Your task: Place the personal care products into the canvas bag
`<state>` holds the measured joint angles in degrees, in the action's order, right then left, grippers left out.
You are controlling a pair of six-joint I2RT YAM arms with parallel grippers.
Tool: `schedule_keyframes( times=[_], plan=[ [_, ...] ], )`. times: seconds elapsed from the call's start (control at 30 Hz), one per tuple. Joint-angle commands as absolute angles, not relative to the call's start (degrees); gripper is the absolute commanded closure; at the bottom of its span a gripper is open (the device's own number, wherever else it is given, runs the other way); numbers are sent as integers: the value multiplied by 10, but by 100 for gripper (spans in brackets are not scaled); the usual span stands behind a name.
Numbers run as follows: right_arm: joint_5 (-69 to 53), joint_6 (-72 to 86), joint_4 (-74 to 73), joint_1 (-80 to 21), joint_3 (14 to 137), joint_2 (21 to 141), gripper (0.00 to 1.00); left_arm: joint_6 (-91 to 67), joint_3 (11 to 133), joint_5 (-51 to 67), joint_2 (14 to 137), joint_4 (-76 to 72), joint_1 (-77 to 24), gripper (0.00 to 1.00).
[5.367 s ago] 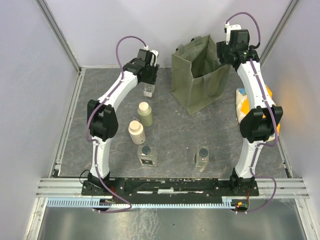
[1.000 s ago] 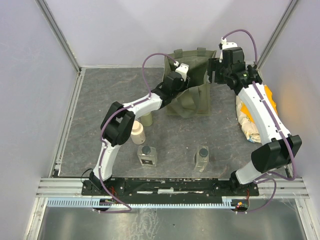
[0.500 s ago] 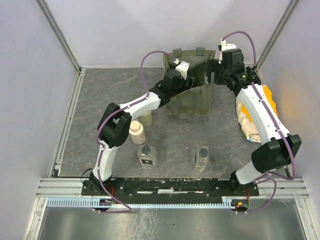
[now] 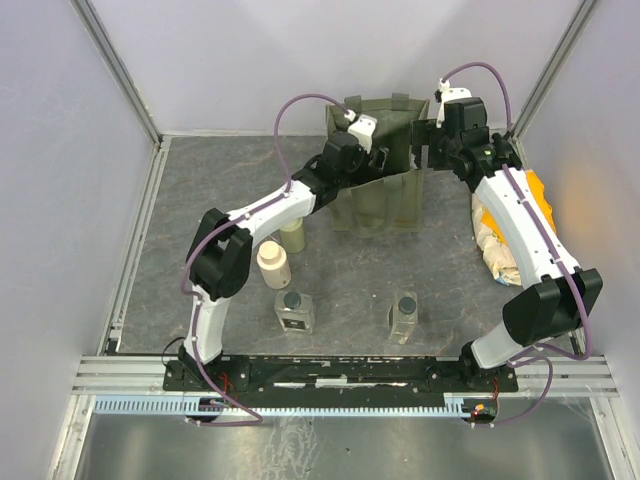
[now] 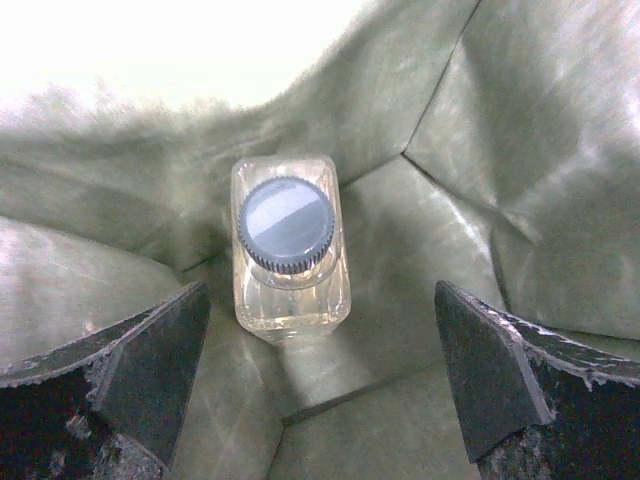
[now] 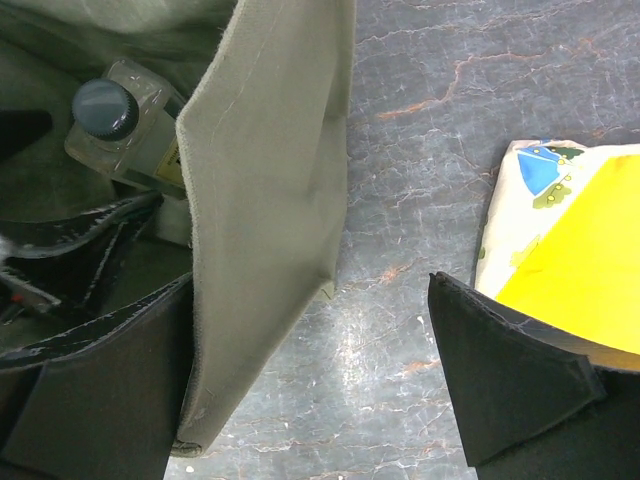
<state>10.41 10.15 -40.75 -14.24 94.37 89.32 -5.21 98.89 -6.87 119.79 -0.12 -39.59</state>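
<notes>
The olive canvas bag (image 4: 385,195) stands at the back centre. My left gripper (image 4: 362,138) reaches into its mouth. In the left wrist view the left gripper (image 5: 320,350) is open above a clear square bottle (image 5: 290,250) with a dark cap, standing free on the bag's floor (image 5: 400,420). My right gripper (image 4: 425,140) is at the bag's right rim. Seen from the right wrist, the right gripper (image 6: 311,290) is open with the bag's wall (image 6: 270,200) between its fingers and that bottle (image 6: 115,125) inside. On the table stand an olive bottle (image 4: 293,237), a cream bottle (image 4: 273,266) and two clear bottles (image 4: 294,311) (image 4: 404,317).
An orange and cream soft packet (image 4: 497,232) lies right of the bag, under the right arm, and shows by the right finger (image 6: 570,260). The left arm reaches over the olive bottle. Metal rails border the grey mat at the left and near edges.
The left arm carried a clear bottle from the back left into the bag, then its jaws opened and left it there. The bag turned square-on. The right jaws widened around the rim.
</notes>
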Motion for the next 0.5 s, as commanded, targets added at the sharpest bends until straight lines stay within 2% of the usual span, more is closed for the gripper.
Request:
schedule_keyframes(
  times=[0.0, 0.27, 0.47],
  plan=[
    [91, 86, -393, -141, 954, 893, 0, -44, 1043, -70, 1125, 0, -393, 0],
    [81, 68, -385, -141, 944, 882, 0, -23, 1067, -108, 1065, 14, -393, 0],
    [91, 84, -430, -141, 946, 860, 2, 37, 1117, -196, 1063, 95, -391, 0]
  ],
)
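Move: The left hand is empty and open inside the bag, with the clear bottle it left standing about 10 cm below and 3 cm ahead of it, level sideways; the bag's middle is 6 cm below, 2 cm ahead and 2 cm to the right. Outside, the olive bottle, likely next, lies roughly 20 cm back, 18 cm left and 12 cm lower, the white bottle about 28 cm back and 22 cm left. From the right hand the olive bottle is some 14 cm back, 26 cm left. No longer holding the clear bottle, the left hand climbs fast and almost straight up out of the canvas bag, about 18 cm, drifting a few centimetres left late on, its fingers wide open and tipping up by some 15 degrees. The right hand stays put, open, with the bag's right rim still between its fingers. ##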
